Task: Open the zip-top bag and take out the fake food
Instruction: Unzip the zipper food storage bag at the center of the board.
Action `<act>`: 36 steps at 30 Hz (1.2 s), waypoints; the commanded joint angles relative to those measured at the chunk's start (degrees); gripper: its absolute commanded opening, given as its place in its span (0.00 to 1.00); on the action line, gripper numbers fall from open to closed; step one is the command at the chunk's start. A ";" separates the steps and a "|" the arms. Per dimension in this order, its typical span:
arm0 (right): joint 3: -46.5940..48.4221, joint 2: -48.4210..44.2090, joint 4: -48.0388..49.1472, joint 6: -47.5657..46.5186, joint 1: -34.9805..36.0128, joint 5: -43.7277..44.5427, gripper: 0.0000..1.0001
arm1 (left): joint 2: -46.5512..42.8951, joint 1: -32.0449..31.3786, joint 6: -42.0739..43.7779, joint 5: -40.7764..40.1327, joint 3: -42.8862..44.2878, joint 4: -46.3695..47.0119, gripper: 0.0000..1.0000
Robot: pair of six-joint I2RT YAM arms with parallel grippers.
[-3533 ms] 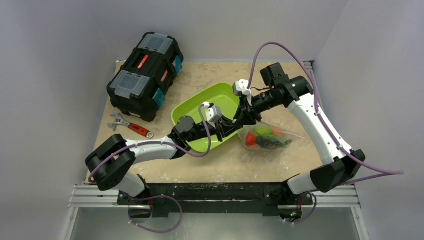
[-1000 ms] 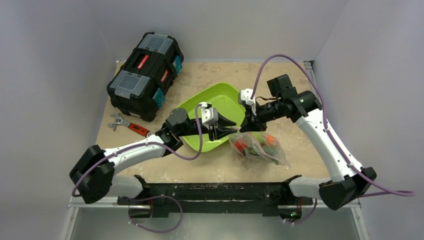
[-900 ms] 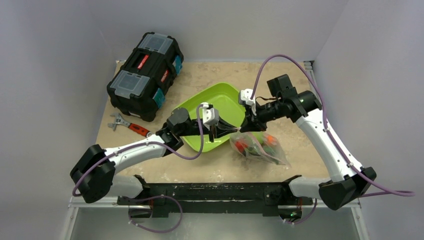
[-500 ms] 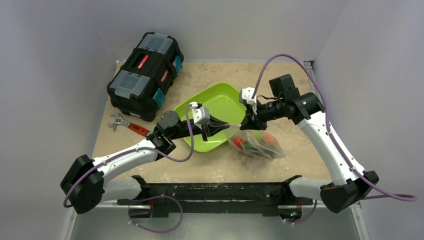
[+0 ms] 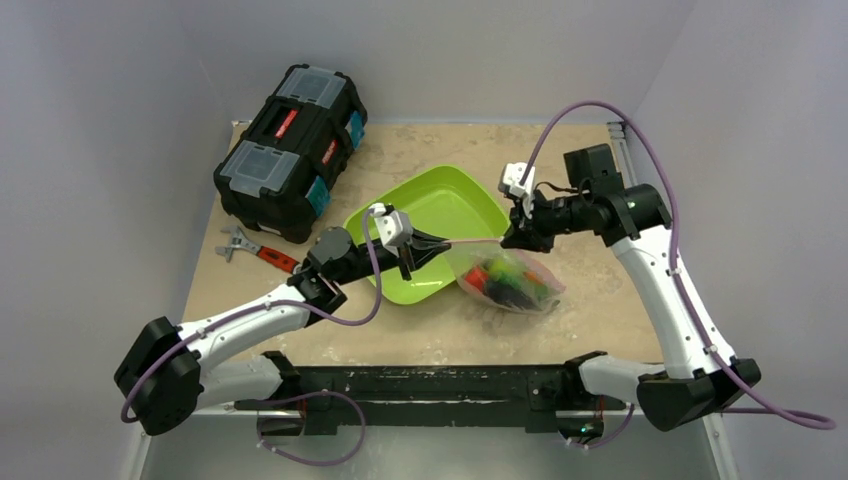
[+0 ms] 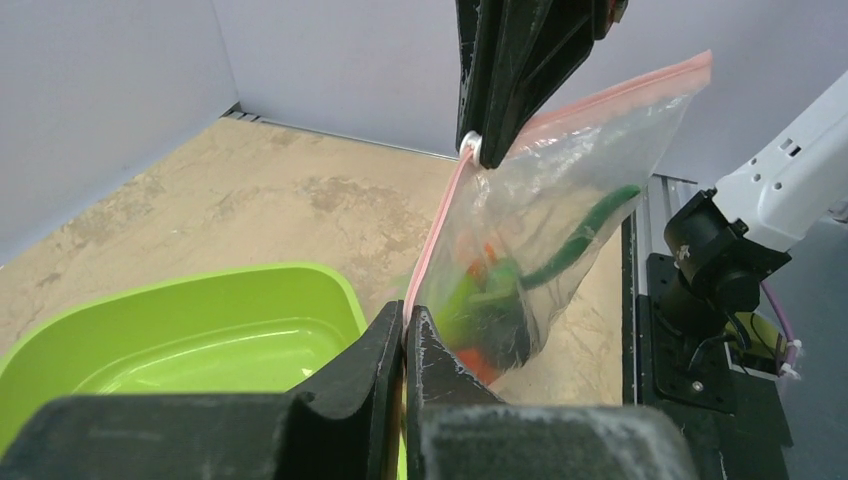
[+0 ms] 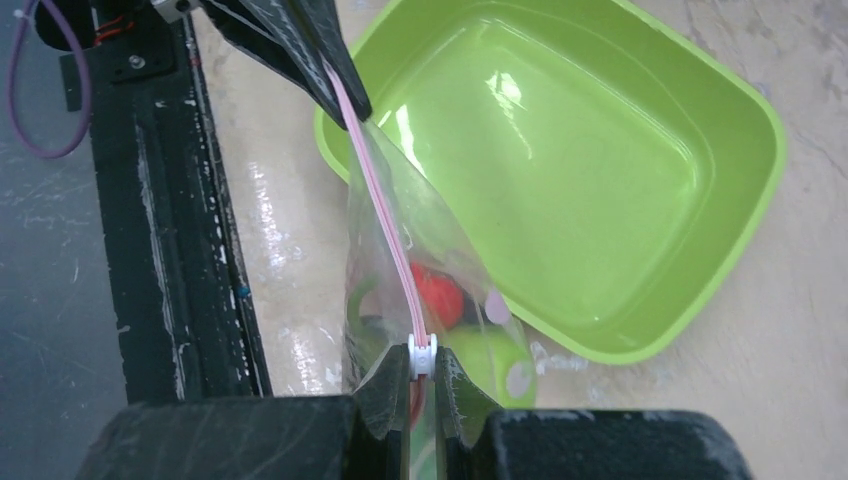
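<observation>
The zip-top bag (image 5: 512, 282) hangs between my two grippers, just right of the lime-green tray (image 5: 440, 205). Its pink zip strip (image 7: 375, 190) is stretched taut. My left gripper (image 5: 447, 243) is shut on the strip's end (image 6: 404, 315). My right gripper (image 5: 510, 237) is shut on the white slider (image 7: 421, 356), which sits partway along the strip (image 6: 470, 148). The fake food (image 5: 505, 278) is inside the bag: a long green pod (image 6: 590, 222), a red piece (image 7: 440, 296) and lime-green pieces (image 6: 470, 295).
A black toolbox (image 5: 290, 150) stands at the back left. A red-handled wrench (image 5: 262, 252) lies in front of it. The arms' black mounting rail (image 5: 430, 385) runs along the near edge. Grey walls enclose the table.
My left gripper has shut on the strip's end and drawn back to the left. My right gripper has moved right with the slider, stretching the strip, and the bag has shifted left.
</observation>
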 commanded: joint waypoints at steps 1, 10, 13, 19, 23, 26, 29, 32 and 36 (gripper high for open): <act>3.55 -1.42 -5.51 -2.77 -5.53 7.02 0.00 | -1.00 1.05 -0.67 -4.04 1.29 1.83 0.00; 6.39 -2.20 -10.14 -9.03 -14.28 9.37 0.00 | 1.98 1.37 0.01 -7.28 4.98 0.78 0.00; 6.73 -2.13 -11.59 -10.83 -16.75 9.31 0.00 | 2.27 2.05 0.30 -8.34 5.27 0.38 0.00; 7.38 -2.61 -11.58 -11.19 -18.09 11.25 0.00 | 2.71 2.60 0.95 -8.82 5.92 -0.49 0.00; 8.95 -2.84 -11.76 -10.74 -18.48 12.27 0.00 | 2.21 2.99 1.20 -11.48 5.86 -1.31 0.00; 9.86 -3.18 -11.80 -9.97 -18.48 12.54 0.00 | 1.82 3.24 0.97 -13.82 5.69 -1.31 0.00; 10.25 -3.35 -11.89 -9.41 -18.48 12.61 0.00 | 1.64 3.30 0.44 -15.20 5.38 -0.89 0.00; 10.39 -3.69 -11.83 -9.15 -19.81 13.35 0.00 | 1.27 3.33 0.33 -15.96 4.91 -0.57 0.00; 10.61 -4.36 -11.76 -9.00 -20.17 14.64 0.00 | 0.68 3.52 0.21 -17.01 4.37 -0.42 0.00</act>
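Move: The zip's far end, where the slider is headed, lies about 9 cm to the right of the right hand and 6 cm back, roughly level with it; that hand already pinches the slider about halfway along. The fake food hangs about 5 cm back, 2 cm right and 12 cm below, and the green tray's middle is some 8 cm ahead, 15 cm left and 22 cm below. From the left hand, already shut on the zip's near end, the slider is about 11 cm right, level and straight across. The slider, still pinched in the right fingers, is drawn about 11 cm to the right along the zip towards its far end, quickly at first and then slower, rising a little late on as the wrist turns clockwise and the fingers tip down. The left fingers keep their hold on the near end while that hand travels some 5 cm forward, turning slightly counter-clockwise. ##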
